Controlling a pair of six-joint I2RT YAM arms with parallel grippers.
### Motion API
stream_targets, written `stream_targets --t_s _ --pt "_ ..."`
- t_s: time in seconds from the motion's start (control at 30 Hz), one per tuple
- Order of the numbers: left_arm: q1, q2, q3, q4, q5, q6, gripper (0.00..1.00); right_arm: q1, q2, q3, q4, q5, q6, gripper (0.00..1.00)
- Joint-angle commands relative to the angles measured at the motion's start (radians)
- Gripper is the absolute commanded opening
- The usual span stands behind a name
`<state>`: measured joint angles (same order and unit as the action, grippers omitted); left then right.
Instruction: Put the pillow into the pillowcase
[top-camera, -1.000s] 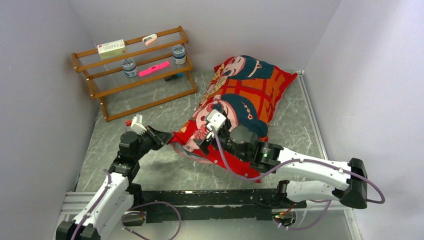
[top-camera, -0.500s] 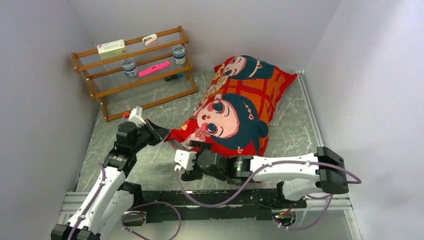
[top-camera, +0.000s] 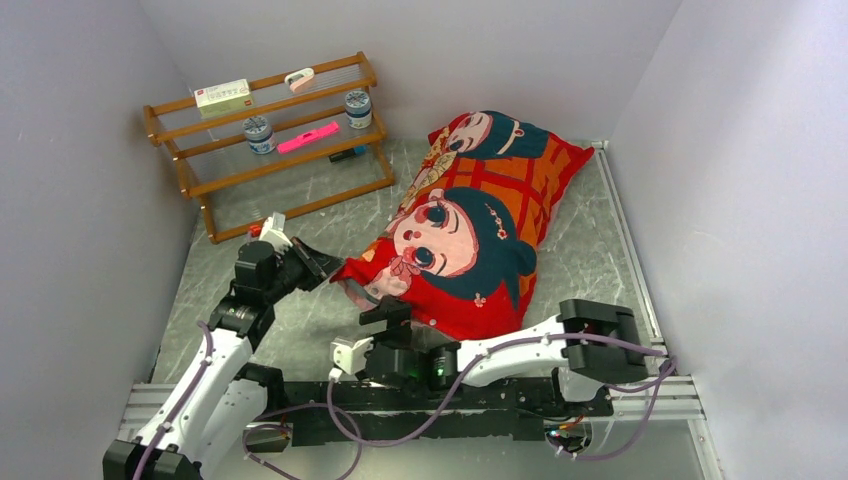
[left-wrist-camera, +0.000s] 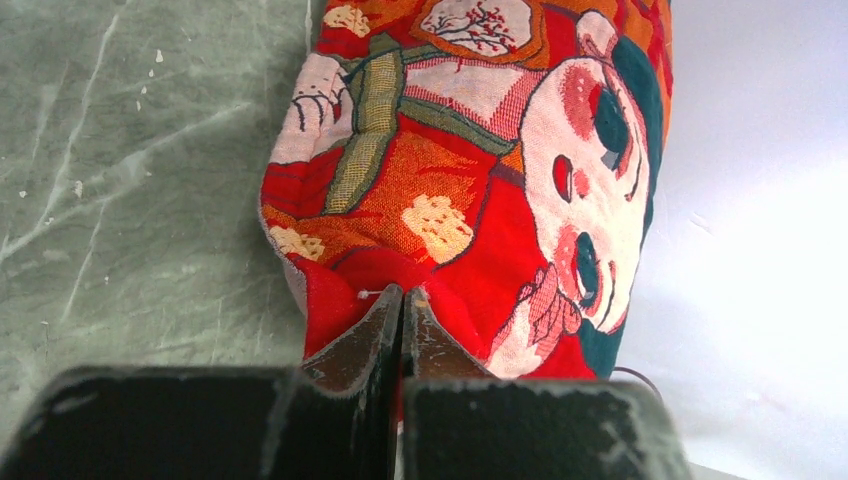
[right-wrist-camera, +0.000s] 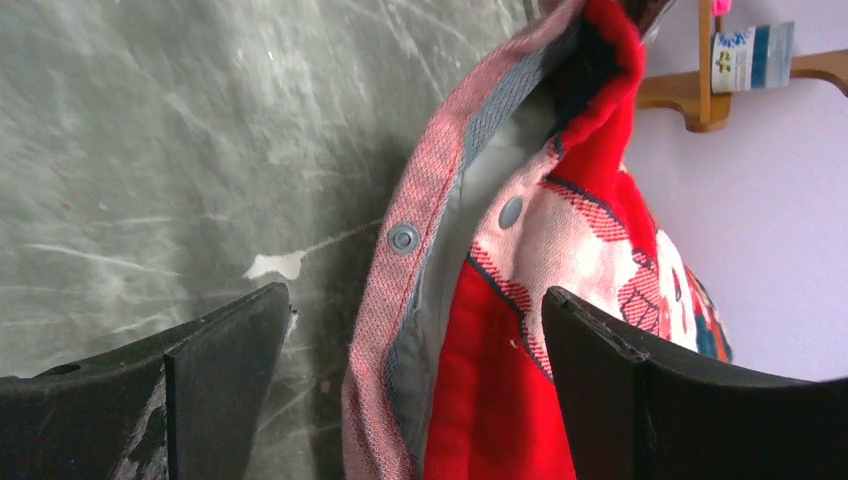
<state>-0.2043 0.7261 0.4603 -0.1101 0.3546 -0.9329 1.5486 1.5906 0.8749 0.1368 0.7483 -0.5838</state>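
The red pillowcase (top-camera: 480, 225), printed with teal-haired girl faces, lies plump across the middle of the table. The pillow is almost wholly hidden inside it. Only a pale grey-white strip (right-wrist-camera: 478, 190) shows in the mouth, between the pink snap-studded hem (right-wrist-camera: 405, 240) and the red cloth. My left gripper (top-camera: 333, 268) is shut on the pillowcase's near-left corner (left-wrist-camera: 345, 290); in the left wrist view my left gripper (left-wrist-camera: 403, 292) pinches red fabric between its tips. My right gripper (top-camera: 385, 325) is open at the near edge of the case. In the right wrist view my right gripper (right-wrist-camera: 415, 292) straddles the hem without touching it.
A wooden rack (top-camera: 270, 150) stands at the back left with two jars, a box and a pink item on it. Plain walls close in on the left, back and right. The arms' base rail (top-camera: 420, 400) runs along the near edge.
My right arm has pulled back off the top of the pillowcase, swung left and dropped low at its near edge, still open. My left gripper has kept hold of the corner and barely moved.
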Motion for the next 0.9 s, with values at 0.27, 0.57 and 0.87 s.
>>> stream_targets --t_s 0.27,0.57,0.87 --pt "0.002 0.036 0.138 0.008 -0.001 0.004 0.05 -0.025 0.088 -0.003 0.237 0.257 -0.137 0.32" --pt "0.003 0.134 0.347 -0.109 -0.021 0.078 0.26 -0.074 0.006 0.025 0.225 0.173 0.056 0.00" --pt "0.003 0.026 0.484 -0.526 -0.261 0.266 0.56 -0.172 -0.117 -0.028 0.249 0.033 0.214 0.00"
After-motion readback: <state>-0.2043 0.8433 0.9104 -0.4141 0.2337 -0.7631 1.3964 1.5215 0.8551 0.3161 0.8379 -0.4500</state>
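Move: My open right hand is at the mouth of the pillowcase: the hem with its snaps lies about 3 cm ahead, 1 cm to the right and 1 cm lower. The hem's left corner, pinched in my left hand, is some 10 cm ahead, 7 cm left and 4 cm higher. The printed face lies roughly 15 cm ahead and 11 cm right, about level. From my left hand, that snap hem is about 7 cm back, 8 cm right and 5 cm below. My right hand noses forward about 3 cm and slightly down, shuts on the hem by the snaps, then carries it forward and up about 5 cm, rolling its left side up some 20 degrees and swinging clockwise. My left hand, still pinching the corner, eases upward, then opens, lets go and rises clear. ##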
